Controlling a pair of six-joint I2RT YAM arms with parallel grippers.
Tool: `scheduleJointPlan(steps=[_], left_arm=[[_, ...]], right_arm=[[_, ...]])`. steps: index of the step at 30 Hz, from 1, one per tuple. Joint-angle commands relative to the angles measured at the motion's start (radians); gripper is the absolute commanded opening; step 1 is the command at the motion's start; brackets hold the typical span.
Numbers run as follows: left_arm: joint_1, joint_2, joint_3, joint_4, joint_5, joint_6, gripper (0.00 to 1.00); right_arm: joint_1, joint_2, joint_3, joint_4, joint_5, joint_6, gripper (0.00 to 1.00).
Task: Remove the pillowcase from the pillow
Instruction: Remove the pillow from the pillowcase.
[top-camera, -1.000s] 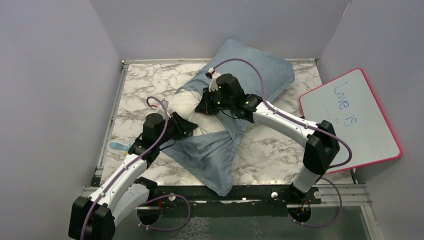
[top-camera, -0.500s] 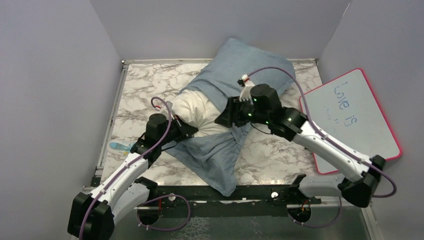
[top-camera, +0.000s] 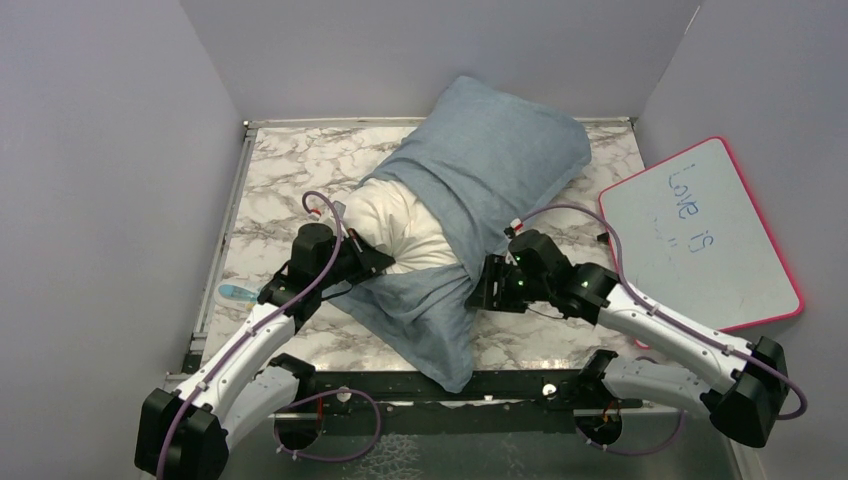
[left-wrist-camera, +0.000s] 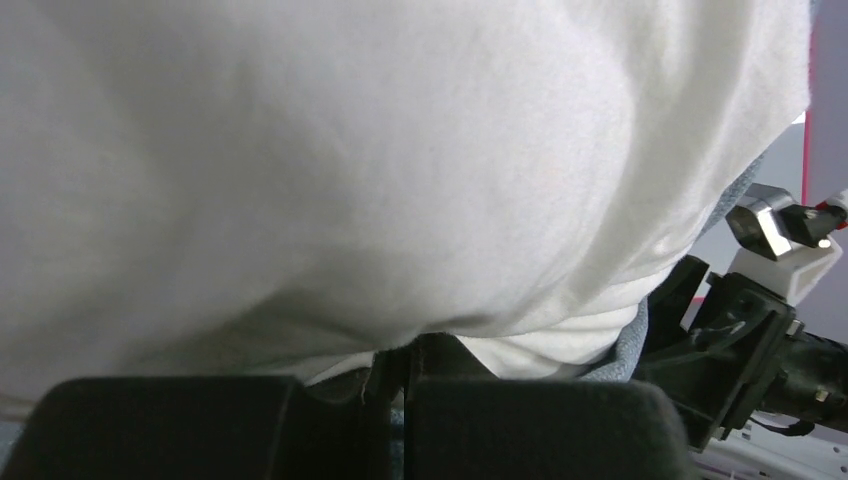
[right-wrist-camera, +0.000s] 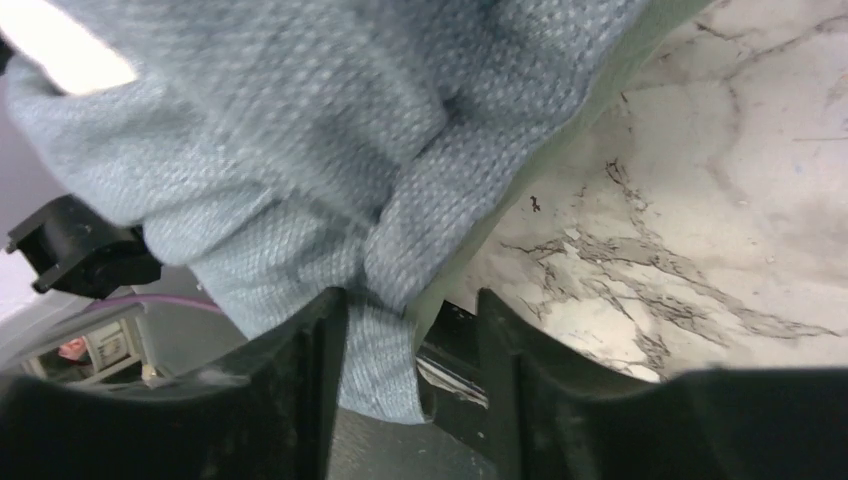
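Observation:
The grey-blue pillowcase covers the far right part of the white pillow. Its loose end lies crumpled toward the near edge. The pillow's bare end bulges out at the left. My left gripper is shut at the pillow's near edge; in the left wrist view white pillow cloth folds down into the closed jaws. My right gripper is open beside the loose pillowcase. In the right wrist view a fold of the pillowcase hangs between its spread fingers, against the left one.
A pink-rimmed whiteboard leans at the right edge of the marble table. A small blue and white object lies at the left edge near my left arm. Grey walls close in the left, back and right sides.
My right gripper let go at the pillow's middle, opened, and swung back to the near right beside the loose pillowcase. My left gripper closed at the pillow's near edge. More pillowcase now shows.

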Motion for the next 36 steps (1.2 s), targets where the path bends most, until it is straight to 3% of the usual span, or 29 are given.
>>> scheduleJointPlan(steps=[1,5,9,12,15,18,19,25,29,36], left_arm=[[-0.008,-0.006,0.058,0.012,-0.005,0.008,0.00],[-0.008,-0.002,0.064,0.002,-0.011,0.014,0.00],[-0.009,0.012,0.073,-0.001,-0.011,0.011,0.00],[-0.008,0.021,0.079,-0.001,-0.012,0.011,0.00],[-0.008,0.026,0.083,-0.001,-0.013,0.010,0.00],[-0.008,0.028,0.087,-0.002,-0.021,0.011,0.00],[-0.008,0.030,0.092,-0.005,-0.025,0.015,0.00],[-0.008,0.083,0.232,-0.176,-0.149,0.162,0.00],[0.030,0.134,0.370,-0.285,-0.257,0.246,0.00],[0.341,0.219,0.527,-0.322,-0.027,0.333,0.00]], right_arm=[[0.005,0.040,-0.025,0.114,-0.037,0.053,0.45],[0.005,0.049,-0.044,0.191,-0.068,0.024,0.37],[0.004,0.054,-0.045,0.208,-0.082,0.003,0.52],[0.005,0.061,-0.050,0.234,-0.104,-0.003,0.55],[0.005,0.065,-0.066,0.297,-0.155,0.002,0.42],[0.005,0.071,-0.071,0.299,-0.147,0.006,0.13],[0.004,0.070,-0.068,0.276,-0.123,0.005,0.07],[0.003,0.038,-0.109,0.075,0.108,0.026,0.01],[0.001,0.004,-0.238,0.119,0.038,0.048,0.01],[-0.002,-0.036,-0.364,0.113,0.065,0.147,0.01]])
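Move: The right gripper, partly open, has the blue pillowcase's near-right edge about 3 cm to its left and 1 cm ahead; the exposed white pillow lies some 14 cm left and 14 cm ahead, and the pillowcase's near corner roughly 15 cm back, 3 cm left and 10 cm lower. The left gripper already pinches the pillow beside the rim, the pillow's exposed middle some 7 cm ahead and 3 cm right, and that pillowcase edge 14 cm right and 6 cm back. Ease the right gripper about 3 cm left with its fingers apart, shut them on the pillowcase edge, then pull that edge down some 7 cm, and right and a little back. Keep the left grip shut and still until the right one has hold, then draw the pillow forward and left, away from the right gripper, rising slightly and rolling its left side up about 15 degrees. ##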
